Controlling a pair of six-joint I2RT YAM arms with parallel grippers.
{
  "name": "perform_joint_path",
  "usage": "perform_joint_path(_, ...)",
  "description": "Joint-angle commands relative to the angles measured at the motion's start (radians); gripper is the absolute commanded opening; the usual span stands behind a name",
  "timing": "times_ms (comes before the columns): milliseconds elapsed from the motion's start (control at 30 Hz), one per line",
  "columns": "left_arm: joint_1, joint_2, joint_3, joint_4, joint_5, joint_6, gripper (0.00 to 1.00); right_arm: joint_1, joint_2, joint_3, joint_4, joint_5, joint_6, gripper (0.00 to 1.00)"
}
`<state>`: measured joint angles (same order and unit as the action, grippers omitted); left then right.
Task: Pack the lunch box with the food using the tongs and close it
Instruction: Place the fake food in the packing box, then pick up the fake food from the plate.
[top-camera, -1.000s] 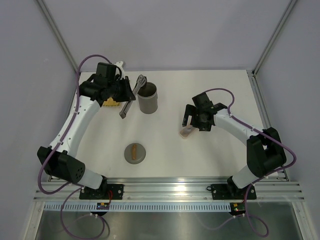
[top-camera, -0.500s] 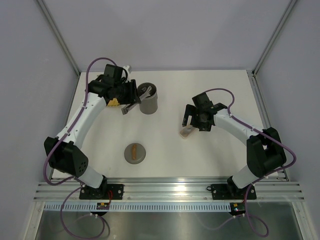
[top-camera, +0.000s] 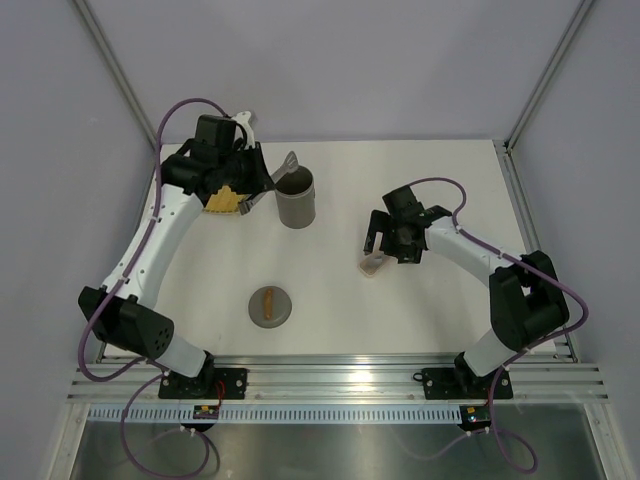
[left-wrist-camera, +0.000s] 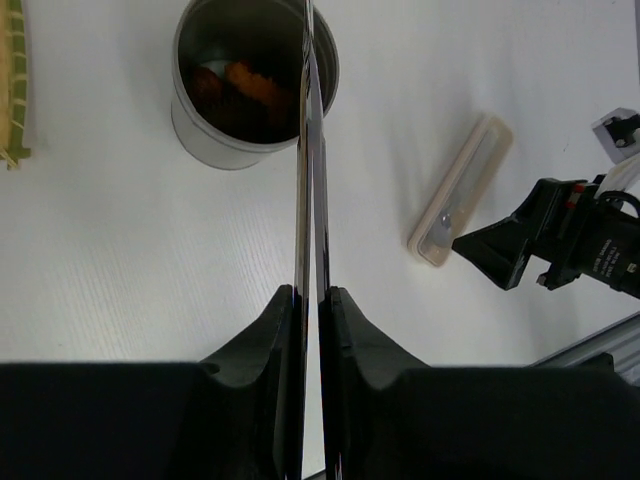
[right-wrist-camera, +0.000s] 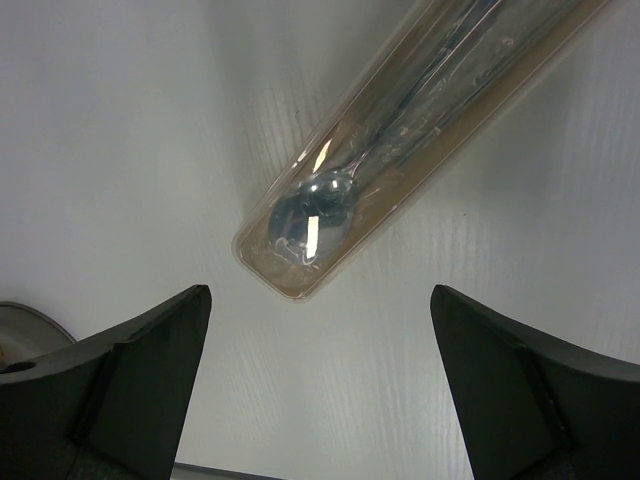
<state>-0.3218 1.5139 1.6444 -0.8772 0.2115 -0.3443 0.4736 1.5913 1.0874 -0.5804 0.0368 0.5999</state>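
The grey lunch box (top-camera: 296, 198) stands upright at the back of the table. Orange and red food (left-wrist-camera: 248, 80) lies inside it, seen in the left wrist view over the rim (left-wrist-camera: 205, 140). My left gripper (top-camera: 256, 186) (left-wrist-camera: 311, 292) is shut on the silver tongs (top-camera: 278, 172) (left-wrist-camera: 310, 150). Their two arms are squeezed almost together and point over the box's opening; their tips run off the top of the left wrist view. My right gripper (top-camera: 380, 240) (right-wrist-camera: 320, 330) hangs open with nothing between its fingers, just above the table.
A pale cutlery case (top-camera: 372, 264) (right-wrist-camera: 400, 130) (left-wrist-camera: 460, 190) with a spoon inside lies under the right gripper. The round grey lid with a brown handle (top-camera: 270, 305) lies near the front. A yellow woven mat (top-camera: 225, 200) (left-wrist-camera: 12, 90) sits left of the box.
The left arm dipped the tongs into the lunch box, then drew them back up and to the left, squeezed narrow. The right arm has not moved.
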Motion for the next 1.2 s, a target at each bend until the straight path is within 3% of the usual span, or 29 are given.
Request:
perform_joint_path(0, -0.002, -0.034, 0.092, 0.017, -0.047, 0.024, 0.04, 0.013, 0.016, 0.037, -0.004, 0.012, 0.001, 0.99)
perform_joint_path(133, 0.038, -0.015, 0.126, -0.005, -0.092, 0.022, 0.00, 0.011, 0.015, 0.034, -0.001, 0.009, 0.003, 0.99)
perform_joint_path(233, 0.131, 0.000, 0.123, -0.005, -0.075, 0.005, 0.00, 0.013, 0.016, 0.042, -0.006, 0.011, 0.000, 0.99)
perform_joint_path(467, 0.263, 0.144, 0.164, -0.025, -0.167, -0.036, 0.09, 0.011, 0.018, 0.043, -0.004, 0.011, -0.006, 0.99)
perform_joint_path(600, 0.270, 0.244, 0.231, -0.020, -0.205, -0.045, 0.26, 0.011, 0.027, 0.054, -0.007, 0.012, -0.014, 1.00)
perform_joint_path(900, 0.273, 0.422, 0.357, -0.029, -0.339, -0.096, 0.28, 0.011, 0.059, 0.089, -0.029, 0.021, -0.029, 1.00)
perform_joint_path(1167, 0.276, 0.517, 0.430, -0.042, -0.343, -0.111, 0.41, 0.013, 0.082, 0.098, -0.025, 0.017, -0.029, 1.00)
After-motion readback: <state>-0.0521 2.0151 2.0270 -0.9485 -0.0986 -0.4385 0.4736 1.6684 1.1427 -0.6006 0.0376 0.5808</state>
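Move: The left hand grips the tongs, their empty tips over the packing box (grey can), which stands about 10 cm ahead of the hand, 6 cm right, its middle 21 cm below. The sushi piece on the bamboo mat lies roughly 25 cm ahead, 15 cm left and 26 cm down; the round orange piece is about 3 cm right of it, the red-orange piece some 6 cm left and 3 cm nearer. From the right hand, the sushi is about 29 cm ahead, 41 cm left and 6 cm lower. Up a few centimetres to start, then left and forward, the left hand carries the tongs away from the packing box, and then sinks about 11 cm towards the sushi piece on the mat. It covers some 15 cm left and nearly as much forward, turning about 30 degrees counter-clockwise and dipping the tips slightly; late on, its fingers ease open and spread the still-held tongs. ##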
